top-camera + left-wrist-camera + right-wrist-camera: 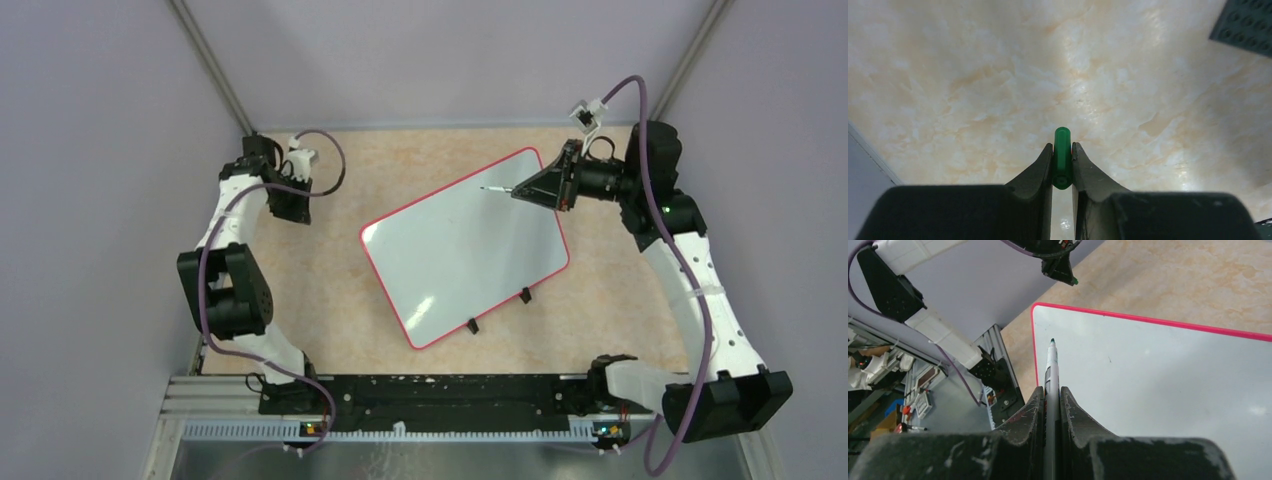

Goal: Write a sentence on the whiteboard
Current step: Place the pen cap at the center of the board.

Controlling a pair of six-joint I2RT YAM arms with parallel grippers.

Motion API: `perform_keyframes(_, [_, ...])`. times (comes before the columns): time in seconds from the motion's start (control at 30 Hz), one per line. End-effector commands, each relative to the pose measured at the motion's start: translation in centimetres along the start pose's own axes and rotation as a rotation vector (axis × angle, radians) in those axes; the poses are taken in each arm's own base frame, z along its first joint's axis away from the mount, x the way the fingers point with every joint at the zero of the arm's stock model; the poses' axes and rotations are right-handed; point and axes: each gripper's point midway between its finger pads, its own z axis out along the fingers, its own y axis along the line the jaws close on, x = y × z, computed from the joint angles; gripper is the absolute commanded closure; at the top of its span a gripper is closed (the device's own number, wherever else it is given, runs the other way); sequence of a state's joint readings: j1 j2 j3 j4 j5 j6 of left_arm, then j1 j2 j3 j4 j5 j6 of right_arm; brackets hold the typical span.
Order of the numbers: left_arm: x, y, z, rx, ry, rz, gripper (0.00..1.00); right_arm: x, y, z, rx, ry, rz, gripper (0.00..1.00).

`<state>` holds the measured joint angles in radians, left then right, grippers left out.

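The whiteboard [460, 255] lies tilted in the middle of the table, glossy white with a red-pink rim. No sentence shows on it; its face [1158, 375] is bare. My right gripper [522, 192] is shut on a grey marker [1051, 365], whose dark tip points at the board's far part. The tip does not touch the board. At the table's far left my left gripper [296, 210] is shut on a green marker cap [1062, 155] above the bare tabletop.
Two small black clips [473, 326] [524, 294] sit on the board's near edge. A dark grey studded plate [1245, 25] lies at the upper right of the left wrist view. Grey walls close in the beige marbled table [620, 300] on three sides.
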<state>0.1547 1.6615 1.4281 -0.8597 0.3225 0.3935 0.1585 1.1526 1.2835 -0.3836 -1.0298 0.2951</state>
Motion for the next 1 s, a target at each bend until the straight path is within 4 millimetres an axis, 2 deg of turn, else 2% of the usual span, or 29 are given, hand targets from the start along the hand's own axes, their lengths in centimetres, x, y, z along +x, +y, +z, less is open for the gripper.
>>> perform_keyframes(0.0, [3.7, 1.2, 2.6, -0.037, 0.178, 0.053, 0.99, 0.4, 0.4, -1.0, 0.026, 0.007, -0.114, 1.00])
perform_keyframes(0.23, [5.6, 1.2, 6.5, -0.027, 0.260, 0.049, 0.94, 1.9, -0.1, -1.2, 0.051, 0.027, -0.115, 1.00])
perform_keyframes(0.47, [6.6, 0.7, 8.6, -0.014, 0.313, 0.045, 0.89, 2.2, -0.2, -1.3, 0.056, 0.031, -0.127, 1.00])
perform_keyframes(0.57, [6.8, 0.7, 8.7, -0.009, 0.318, 0.041, 0.83, 2.4, -0.3, -1.3, 0.057, 0.039, -0.124, 1.00])
perform_keyframes(0.8, [6.2, -0.7, 7.6, 0.053, 0.302, 0.038, 0.55, 2.5, -0.2, -1.5, 0.062, 0.046, -0.131, 1.00])
perform_keyframes(0.97, [4.5, -1.7, 5.9, 0.094, 0.257, 0.038, 0.46, 2.5, -0.2, -1.4, 0.060, 0.046, -0.132, 1.00])
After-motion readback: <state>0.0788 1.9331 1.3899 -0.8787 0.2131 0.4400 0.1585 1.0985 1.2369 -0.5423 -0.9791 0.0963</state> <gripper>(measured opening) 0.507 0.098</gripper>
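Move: The left gripper, with the green pen cap between its fingers, has a bare table spot about 13 cm below it and some 2 cm back. From the left gripper, the whiteboard's middle is about 35 cm right and 5 cm back, roughly level in height; the studded plate lies about 30 cm right, 1 cm ahead, on the table. From the right gripper, which holds the pen, the whiteboard's middle is about 5 cm left, 3 cm back, 20 cm below. Lower the left gripper about 11 cm onto the bare table left of the whiteboard, tipping the fingers some 20 degrees closer to straight down. Slow to a stop, open the fingers to about half to let go of the pen cap, then ease slightly right and back. Meanwhile sink the right gripper about 3 cm towards the whiteboard, easing back, still gripping the pen. ##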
